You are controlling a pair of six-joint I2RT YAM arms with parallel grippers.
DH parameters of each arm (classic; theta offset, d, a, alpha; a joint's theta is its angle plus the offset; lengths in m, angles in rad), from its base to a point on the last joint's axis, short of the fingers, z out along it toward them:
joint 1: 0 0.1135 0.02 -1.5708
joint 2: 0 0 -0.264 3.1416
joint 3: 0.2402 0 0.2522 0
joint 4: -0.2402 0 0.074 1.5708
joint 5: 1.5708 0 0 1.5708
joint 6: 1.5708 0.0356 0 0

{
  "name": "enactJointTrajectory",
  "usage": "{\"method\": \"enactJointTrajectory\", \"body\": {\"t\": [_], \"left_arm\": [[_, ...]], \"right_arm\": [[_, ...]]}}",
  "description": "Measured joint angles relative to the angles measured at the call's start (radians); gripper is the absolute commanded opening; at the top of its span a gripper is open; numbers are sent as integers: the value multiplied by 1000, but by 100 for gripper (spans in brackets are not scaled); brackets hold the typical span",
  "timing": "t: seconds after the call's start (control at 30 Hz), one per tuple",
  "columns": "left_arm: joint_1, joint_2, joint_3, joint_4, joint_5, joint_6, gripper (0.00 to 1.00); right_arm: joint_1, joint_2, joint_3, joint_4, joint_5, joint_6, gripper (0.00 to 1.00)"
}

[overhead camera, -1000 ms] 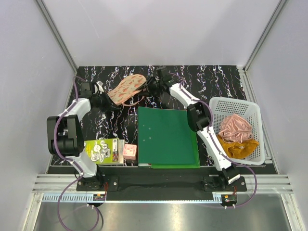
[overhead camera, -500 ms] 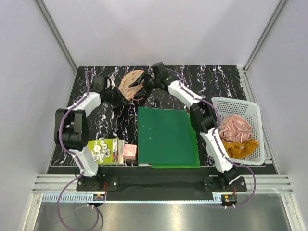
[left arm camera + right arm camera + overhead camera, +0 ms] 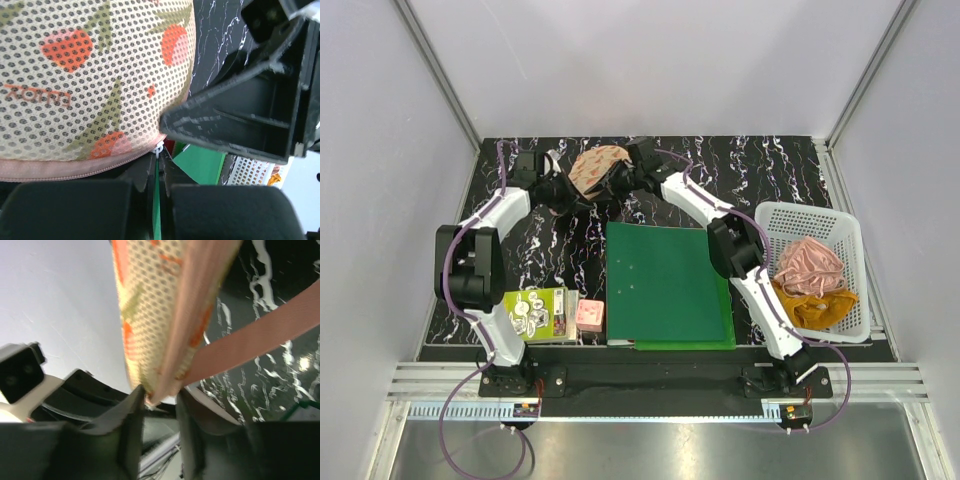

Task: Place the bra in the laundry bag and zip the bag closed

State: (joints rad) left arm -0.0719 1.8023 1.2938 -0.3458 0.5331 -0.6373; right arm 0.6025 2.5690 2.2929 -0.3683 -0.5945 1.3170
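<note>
The laundry bag (image 3: pixel 596 165), peach mesh printed with red slices, is held up on edge at the back of the table between both grippers. My left gripper (image 3: pixel 567 188) is shut at the bag's lower seam. In the left wrist view its jaws (image 3: pixel 159 162) meet just under a small white zip ring (image 3: pixel 159 149), and the bag (image 3: pixel 90 75) fills the upper left. My right gripper (image 3: pixel 623 178) is closing around the bag's other end. The right wrist view shows the blurred bag (image 3: pixel 160 315) with its tip between the fingers (image 3: pixel 157 405) and a pink loop (image 3: pixel 250 340) trailing right. The bra is out of view.
A green folder (image 3: pixel 665 285) lies in the middle of the black marbled table. At the right a white basket (image 3: pixel 850 235) holds a pink cloth (image 3: pixel 810 265) and a mustard cloth (image 3: pixel 817 305). A printed green box (image 3: pixel 533 313) and a small pink block (image 3: pixel 589 316) sit front left.
The bag has gone from lying flat to standing on edge, farther back. My left arm swung inward with it. My right gripper was part open and is now closing on the bag's end.
</note>
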Motion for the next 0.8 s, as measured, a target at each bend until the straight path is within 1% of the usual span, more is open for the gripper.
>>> {"method": "enactJointTrajectory", "body": {"t": [0.03, 0.07, 0.13, 0.17, 0.33, 0.47, 0.6, 0.8], "left_arm": [[-3, 0, 0, 1, -2, 0, 0], [-5, 0, -1, 1, -5, 0, 0], [-7, 0, -8, 11, -11, 1, 0], [-7, 0, -16, 19, -13, 3, 0], [15, -14, -90, 58, -21, 21, 0], [71, -48, -157, 49, -11, 51, 0], [116, -56, -164, 37, 6, 77, 0], [109, -57, -161, 33, 17, 83, 0]], "right_arm": [[-1, 13, 22, 1, 2, -1, 24], [-2, 26, 45, 1, 2, -2, 12], [-3, 49, 81, 3, 0, -4, 3], [-3, 59, 93, 3, -2, -5, 0], [-8, 102, 119, -5, -39, -16, 0], [-19, 136, 137, -13, -87, -29, 0], [-29, 164, 167, -11, -123, -34, 0], [-35, 182, 207, -10, -142, -33, 0]]}}
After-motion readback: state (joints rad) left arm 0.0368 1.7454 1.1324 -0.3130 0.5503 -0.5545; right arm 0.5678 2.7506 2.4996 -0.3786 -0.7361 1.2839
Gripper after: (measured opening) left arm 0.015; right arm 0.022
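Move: Right at the tips of the half-open right fingers, within 1 cm ahead and 1 cm to their left at the same height, lies the laundry bag's pink zip edge. The left fingers already hold the zip pull, right beside it. The bag's body lies some 8 cm ahead of the left hand, 4 cm to its right and 3 cm lower. The green folder's middle is about 20 cm back of that hand, 20 cm to its right and 9 cm below. Closing on the zip edge just behind the pull, the right fingers pinch the bag, then sink 2 to 3 cm and keep hold. The left hand, still gripping the pull, waits briefly, then draws it along the zip away from the right fingers, about 5 cm to the left with some 3 cm down and 2 to 3 cm back, and stops there. ##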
